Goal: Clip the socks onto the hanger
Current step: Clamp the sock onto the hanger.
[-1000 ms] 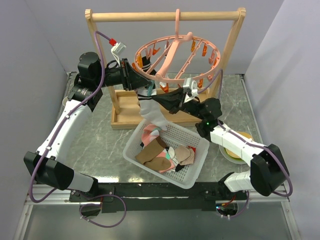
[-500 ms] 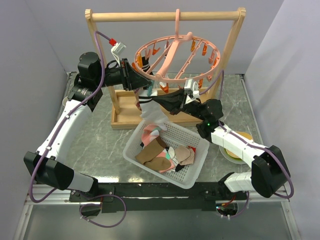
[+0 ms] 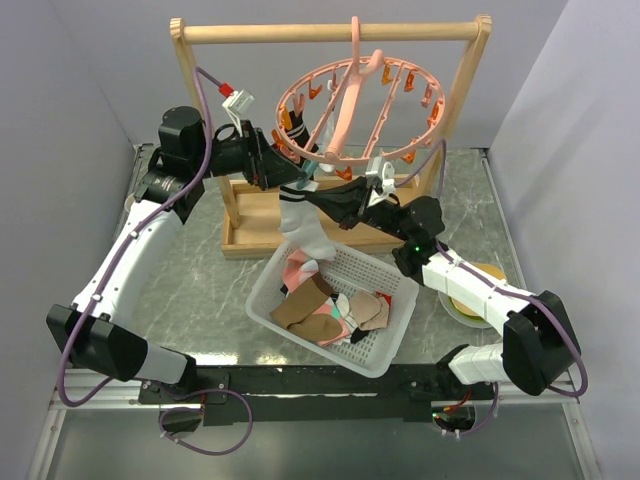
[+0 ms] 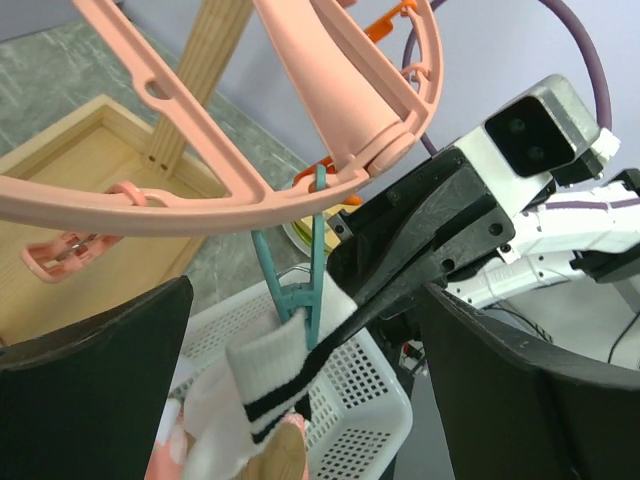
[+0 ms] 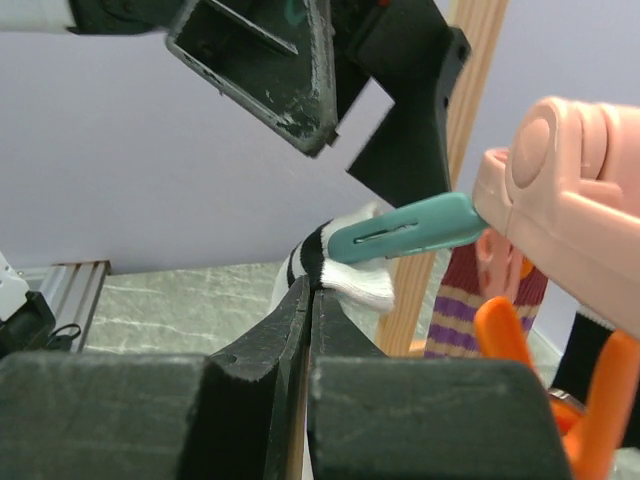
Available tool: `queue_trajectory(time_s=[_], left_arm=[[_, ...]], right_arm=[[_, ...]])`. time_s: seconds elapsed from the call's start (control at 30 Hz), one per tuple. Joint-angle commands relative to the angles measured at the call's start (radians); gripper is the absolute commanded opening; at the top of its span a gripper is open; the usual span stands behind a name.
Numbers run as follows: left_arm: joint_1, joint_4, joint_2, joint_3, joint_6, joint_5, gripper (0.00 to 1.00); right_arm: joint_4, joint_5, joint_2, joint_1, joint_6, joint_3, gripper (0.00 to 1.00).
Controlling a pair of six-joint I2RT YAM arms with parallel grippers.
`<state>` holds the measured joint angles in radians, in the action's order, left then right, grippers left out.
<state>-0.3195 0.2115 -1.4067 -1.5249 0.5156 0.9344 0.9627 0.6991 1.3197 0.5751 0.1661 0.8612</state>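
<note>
The salmon-pink hanger hangs tilted from the wooden rail. A teal clip under the hanger's ring grips the cuff of a white sock with black stripes. My right gripper is shut on that same cuff just beside the clip, and the sock dangles over the basket. My left gripper stands wide open on either side of the clip and touches nothing. Its fingers frame the left wrist view.
A white mesh basket below holds several more socks. The wooden rack and its box base stand behind. A maroon striped sock and orange clips hang on the hanger. A yellow round object lies at the right.
My left gripper has opened, and the teal clip now bites the sock cuff. The hanger ring has swung upward and tilted. The right gripper keeps its hold.
</note>
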Motion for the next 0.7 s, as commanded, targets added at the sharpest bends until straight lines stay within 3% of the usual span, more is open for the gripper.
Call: queue_trajectory(time_s=[0.0,0.13,0.2,0.33,0.4,0.53,0.63,0.67], left_arm=[[0.01,0.009,0.045,-0.024,-0.011,-0.032,0.99],[0.017,0.002,0.074,-0.026,0.004,-0.008,0.99],[0.017,-0.017,0.09,-0.002,0.023,0.015,0.99],[0.011,-0.105,0.133,0.077,0.119,0.113,0.99],[-0.025,-0.15,0.138,0.123,0.178,0.184,1.0],[-0.142,-0.161,0.101,0.126,0.13,0.248,0.99],[-0.21,-0.152,0.051,0.077,0.106,0.268,0.99],[-0.233,-0.135,0.037,0.065,0.087,0.262,0.99]], right_arm=[[-0.09,-0.047,-0.034,-0.006,-0.022,0.045,0.03],[-0.22,-0.084,-0.036,-0.006,-0.034,0.079,0.13],[-0.34,-0.119,-0.037,-0.006,-0.042,0.117,0.36],[-0.542,-0.18,-0.063,0.0,-0.094,0.176,0.51],[-0.608,-0.2,-0.077,0.005,-0.106,0.203,0.57],[-0.748,-0.246,-0.131,0.014,-0.143,0.222,0.62],[-0.824,-0.291,-0.183,0.023,-0.157,0.22,0.74],[-0.879,-0.315,-0.197,0.025,-0.158,0.222,0.83]])
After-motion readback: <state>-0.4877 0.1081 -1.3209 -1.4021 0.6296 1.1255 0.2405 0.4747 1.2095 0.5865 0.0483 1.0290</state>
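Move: The teal clip on the hanger's near rim lies about 2 cm to the right of the left hand, level with it, between its already open fingers. From the right hand, whose shut fingertips still hold the white sock's cuff, that clip is roughly 3 cm ahead and 2 cm up. An orange clip sits some 5 cm to the right hand's right and 3 cm ahead, about level. The basket lies about 14 cm back from the left hand, 6 cm to its right and some 35 cm below. The right fingers let go of the white sock's cuff, opening wide around it as the hand dips about 3 cm and edges forward as far, fingertips tipping down, then drifts right. The left hand, still wide open, rises slightly off the teal clip, then sweeps back some 10 cm and to the right across the front of the hanger, turning about 20 degrees clockwise. ##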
